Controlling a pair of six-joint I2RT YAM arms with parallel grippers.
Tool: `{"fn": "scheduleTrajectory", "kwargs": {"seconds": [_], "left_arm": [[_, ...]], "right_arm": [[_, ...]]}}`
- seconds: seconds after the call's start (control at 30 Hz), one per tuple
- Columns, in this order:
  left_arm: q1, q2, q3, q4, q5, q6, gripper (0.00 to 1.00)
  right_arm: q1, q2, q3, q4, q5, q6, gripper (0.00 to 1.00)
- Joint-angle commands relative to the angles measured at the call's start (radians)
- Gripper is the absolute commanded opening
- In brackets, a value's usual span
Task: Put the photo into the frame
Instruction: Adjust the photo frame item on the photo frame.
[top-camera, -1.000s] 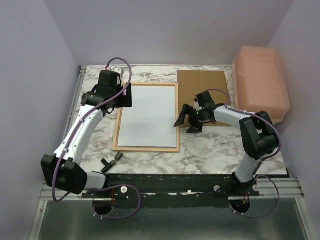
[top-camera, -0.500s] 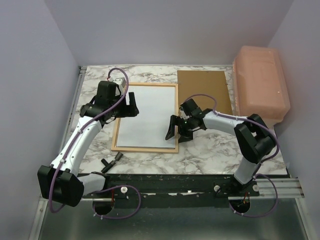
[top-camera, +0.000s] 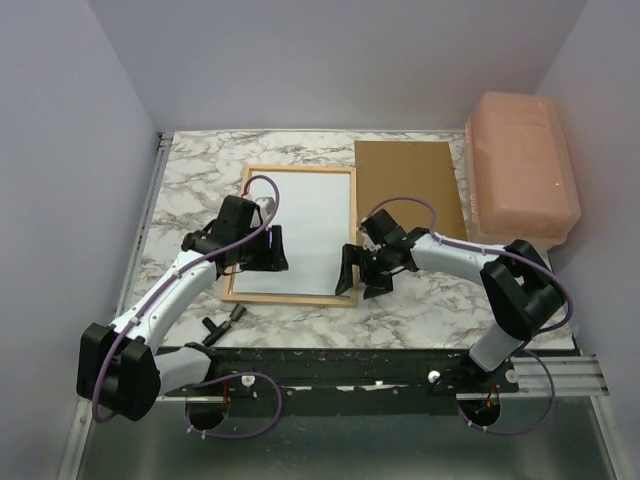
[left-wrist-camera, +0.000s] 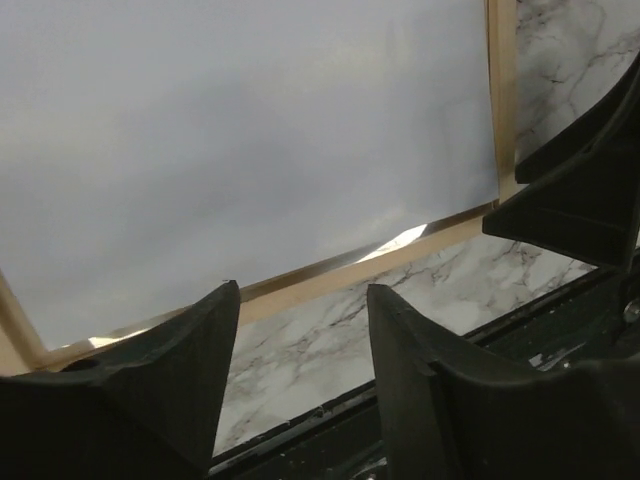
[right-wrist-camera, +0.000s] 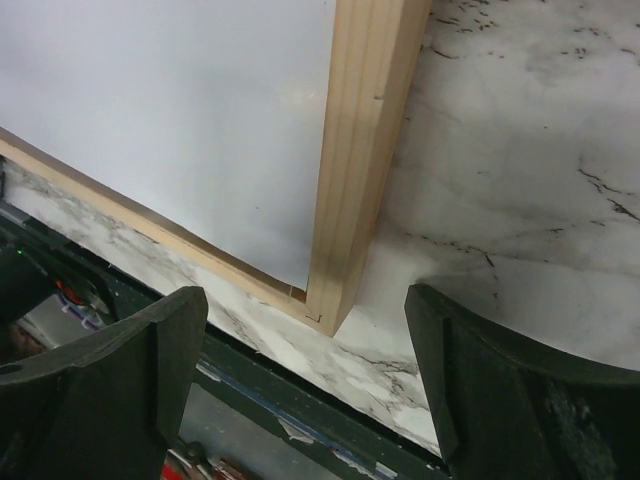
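Observation:
The frame (top-camera: 300, 296) of light wood lies flat on the marble table, and the photo (top-camera: 305, 215) lies in it white side up. My left gripper (top-camera: 273, 250) hovers over the photo's near left part, open and holding nothing. In the left wrist view its fingertips (left-wrist-camera: 225, 295) point at the frame's near rail (left-wrist-camera: 330, 275) below the photo (left-wrist-camera: 250, 130). My right gripper (top-camera: 360, 274) is open at the frame's near right corner. In the right wrist view that corner (right-wrist-camera: 335, 300) sits between the spread fingers (right-wrist-camera: 170, 330), beside the photo (right-wrist-camera: 180, 100).
A brown backing board (top-camera: 408, 195) lies right of the frame. A pink plastic box (top-camera: 522, 170) stands along the right wall. A small black part (top-camera: 222, 322) rests near the table's front edge, left of centre. Purple walls close in both sides.
My left gripper has come from the frame's far left corner toward its near side and narrowed somewhat. My right gripper has moved nearer from the frame's right edge to the frame's near right corner.

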Motion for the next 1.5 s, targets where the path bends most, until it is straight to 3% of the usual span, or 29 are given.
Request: {"fn": "scheduleTrajectory", "kwargs": {"seconds": [0.0,0.23,0.6,0.93,1.47], "left_arm": [[-0.099,0.001,-0.051,0.072,0.048,-0.060,0.45],[-0.252,0.064,-0.060,0.145,0.032,-0.133,0.26],[-0.424,0.233,0.003,0.217,0.024,-0.182,0.15],[-0.495,0.353,0.048,0.221,0.006,-0.187,0.08],[-0.497,0.513,0.127,0.210,-0.052,-0.178,0.02]], "right_arm": [[0.004,0.015,-0.067,-0.040,0.044,0.026,0.89],[-0.012,-0.010,-0.123,0.031,-0.015,0.100,0.83],[-0.113,-0.080,-0.272,0.131,-0.117,0.151,0.66],[-0.121,-0.051,-0.294,0.154,-0.104,0.150,0.37],[-0.121,-0.015,-0.279,0.158,-0.095,0.151,0.33]]}}
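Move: The photo's near right corner lies some 18 cm to the left hand's right, 5 cm back and about 10 cm below; the frame's matching corner is just beyond it, about 19 cm right and 7 cm back. The black tool is some 9 cm left and 12 cm back of the left hand. From the right hand the frame corner is about 2 cm back, 1 cm left and 2 cm below, with the brown board's middle some 22 cm ahead and 12 cm right. Already straddling the frame's near right corner, the right hand eases about 2 cm back and right, sinks a little and closes to about a third open, one fingertip coming up against the corner. The left hand sweeps some 15 cm right, down and back towards that corner, turning about 20 degrees clockwise and shutting its fingers, then edges forward while still sinking over the near rail. ##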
